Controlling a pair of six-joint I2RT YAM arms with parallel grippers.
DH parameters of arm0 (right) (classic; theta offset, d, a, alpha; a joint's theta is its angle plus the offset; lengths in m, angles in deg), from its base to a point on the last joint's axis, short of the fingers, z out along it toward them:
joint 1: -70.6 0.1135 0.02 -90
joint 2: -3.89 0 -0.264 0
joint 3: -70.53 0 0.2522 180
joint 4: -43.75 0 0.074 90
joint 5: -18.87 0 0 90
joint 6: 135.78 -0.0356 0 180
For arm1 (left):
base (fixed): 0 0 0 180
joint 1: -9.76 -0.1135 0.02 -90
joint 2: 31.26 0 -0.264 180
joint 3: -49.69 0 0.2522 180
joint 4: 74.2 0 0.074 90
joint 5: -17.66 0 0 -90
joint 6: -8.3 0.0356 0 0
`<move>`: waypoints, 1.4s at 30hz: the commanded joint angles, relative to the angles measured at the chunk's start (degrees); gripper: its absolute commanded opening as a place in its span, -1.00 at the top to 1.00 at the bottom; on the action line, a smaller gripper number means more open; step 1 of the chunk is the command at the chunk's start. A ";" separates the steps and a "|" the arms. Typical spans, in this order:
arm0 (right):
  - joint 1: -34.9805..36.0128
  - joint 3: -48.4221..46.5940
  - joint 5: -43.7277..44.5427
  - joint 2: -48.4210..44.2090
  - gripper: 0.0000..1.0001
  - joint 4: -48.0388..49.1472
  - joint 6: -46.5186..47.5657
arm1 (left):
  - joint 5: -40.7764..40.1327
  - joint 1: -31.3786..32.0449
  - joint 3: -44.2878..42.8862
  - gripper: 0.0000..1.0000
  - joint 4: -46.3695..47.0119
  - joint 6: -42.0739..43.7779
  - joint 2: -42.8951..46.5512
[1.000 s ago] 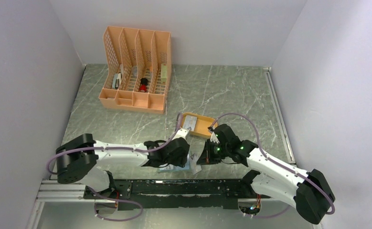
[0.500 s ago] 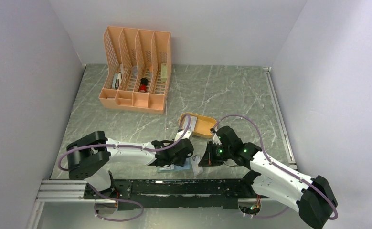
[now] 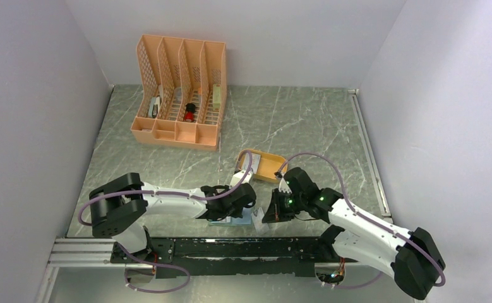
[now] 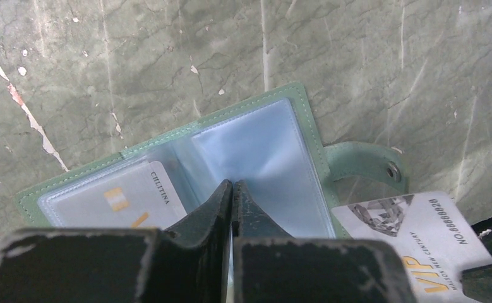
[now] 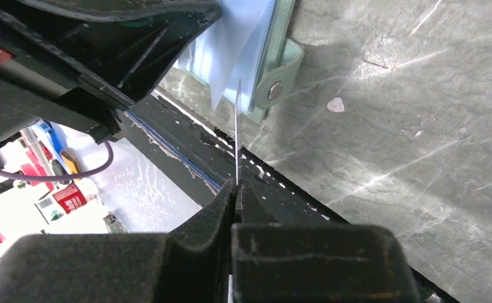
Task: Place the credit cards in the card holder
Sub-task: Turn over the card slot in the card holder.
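Observation:
The green card holder lies open near the table's front edge, snap tab to the right. One credit card sits in its left clear sleeve. My left gripper is shut over the holder's middle, pinching a raised clear sleeve. My right gripper is shut on a second credit card, pale with a VIP print. That card shows edge-on in the right wrist view, its far end beside the snap tab. In the top view the left gripper is over the holder, the right one just to its right.
A mustard-yellow tray stands just behind the two grippers. A peach lattice organizer with small items is at the back left. The black rail of the table's front edge runs right under the held card.
My left gripper has closed from open to shut over the card holder. The right arm has shifted only slightly with its card.

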 commanded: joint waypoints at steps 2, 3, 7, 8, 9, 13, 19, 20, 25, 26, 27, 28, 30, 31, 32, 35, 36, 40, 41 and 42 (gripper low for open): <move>1.11 0.37 -0.89 2.32 1.00 0.51 0.81 | 1.18 0.19 3.18 0.89 -1.81 -0.99 -3.02; 1.28 0.45 -0.81 2.57 1.00 0.89 0.61 | 1.17 0.19 3.23 0.90 -1.73 -0.99 -2.93; 1.53 0.88 -1.42 2.68 1.00 2.77 -0.54 | 1.20 0.19 3.37 0.90 -1.85 -1.08 -2.74; 1.54 1.04 -1.86 2.64 1.00 3.41 -0.82 | 1.24 0.19 3.43 0.90 -1.87 -1.12 -2.73; 1.60 1.21 -2.31 2.68 1.00 4.27 -1.15 | 1.28 0.19 3.45 0.90 -1.85 -1.18 -2.62; 1.85 1.90 -3.83 4.35 1.00 7.71 -2.64 | 1.67 0.19 3.63 0.90 -1.68 -1.65 -2.32; 2.47 1.49 -4.23 7.84 1.00 11.54 -3.59 | 2.15 0.19 1.87 0.79 -3.66 -2.28 0.31; 2.53 1.42 -4.23 8.17 1.00 12.11 -3.85 | 2.02 0.20 1.27 0.73 -4.30 -2.23 1.07; 2.70 1.55 -4.67 8.95 1.00 14.72 -5.19 | 1.55 0.19 -1.14 0.42 -8.01 -1.98 5.51; 2.81 1.43 -4.59 9.10 1.00 14.89 -5.30 | 1.39 0.23 -1.46 0.38 -8.84 -2.09 6.72; 2.85 1.34 -4.52 9.20 1.00 15.18 -5.43 | 1.24 0.19 -1.81 0.34 -9.65 -2.18 7.80; 2.98 1.25 -4.50 9.30 1.00 15.56 -5.59 | 1.06 0.19 -2.00 0.30 -10.43 -2.28 8.88; 3.27 0.72 -4.37 9.53 1.00 16.26 -5.89 | 0.66 0.19 -2.12 0.25 -11.82 -2.65 11.27; 3.63 0.42 -4.28 9.69 1.00 16.63 -6.04 | 0.40 0.19 -2.04 0.23 -12.39 -2.85 12.49; 3.91 0.08 -4.17 10.04 1.00 17.02 -6.10 | 0.18 0.19 -1.93 0.21 -12.87 -3.02 13.82; 4.65 -1.20 -3.93 11.93 1.00 17.52 -5.94 | -0.74 0.19 -1.36 0.18 -14.27 -3.51 17.45; 4.99 -1.59 -3.62 12.56 1.00 17.94 -5.93 | -1.12 0.19 -0.92 0.17 -14.58 -3.69 18.52; 6.35 -3.05 -2.91 15.06 1.00 19.01 -6.17 | -1.93 0.19 1.08 0.17 -14.86 -3.94 22.82; 6.68 -3.43 -2.50 15.65 1.00 19.29 -6.25 | -1.93 0.19 1.72 0.16 -14.65 -3.95 23.77; 7.15 -3.78 -2.21 16.10 1.00 19.75 -6.42 | -2.03 0.19 2.29 0.17 -14.38 -3.88 24.74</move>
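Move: Between or right at the left hand's shut fingertips is the card slot, its middle about 2 cm back and 1 cm below them. The left page's card lies some 6 cm to that hand's left, level with it. From the right hand, which already holds a VIP card, the card slot is roughly 9 cm left, 2 cm ahead and 4 cm lower. The snap strap sits about 5 cm left and 3 cm ahead of the right hand, the orange tray 20 cm ahead and 2 cm left. Keeping its closed fingers on the card slot for about the first half, the left hand then opens them to not quite half, lets go, and rises about 9 cm, drawing some 3 cm left. Meanwhile the right hand, still gripping its card, dips slightly and carries it about 5 cm left over the holder's right page, towards the card slot. ##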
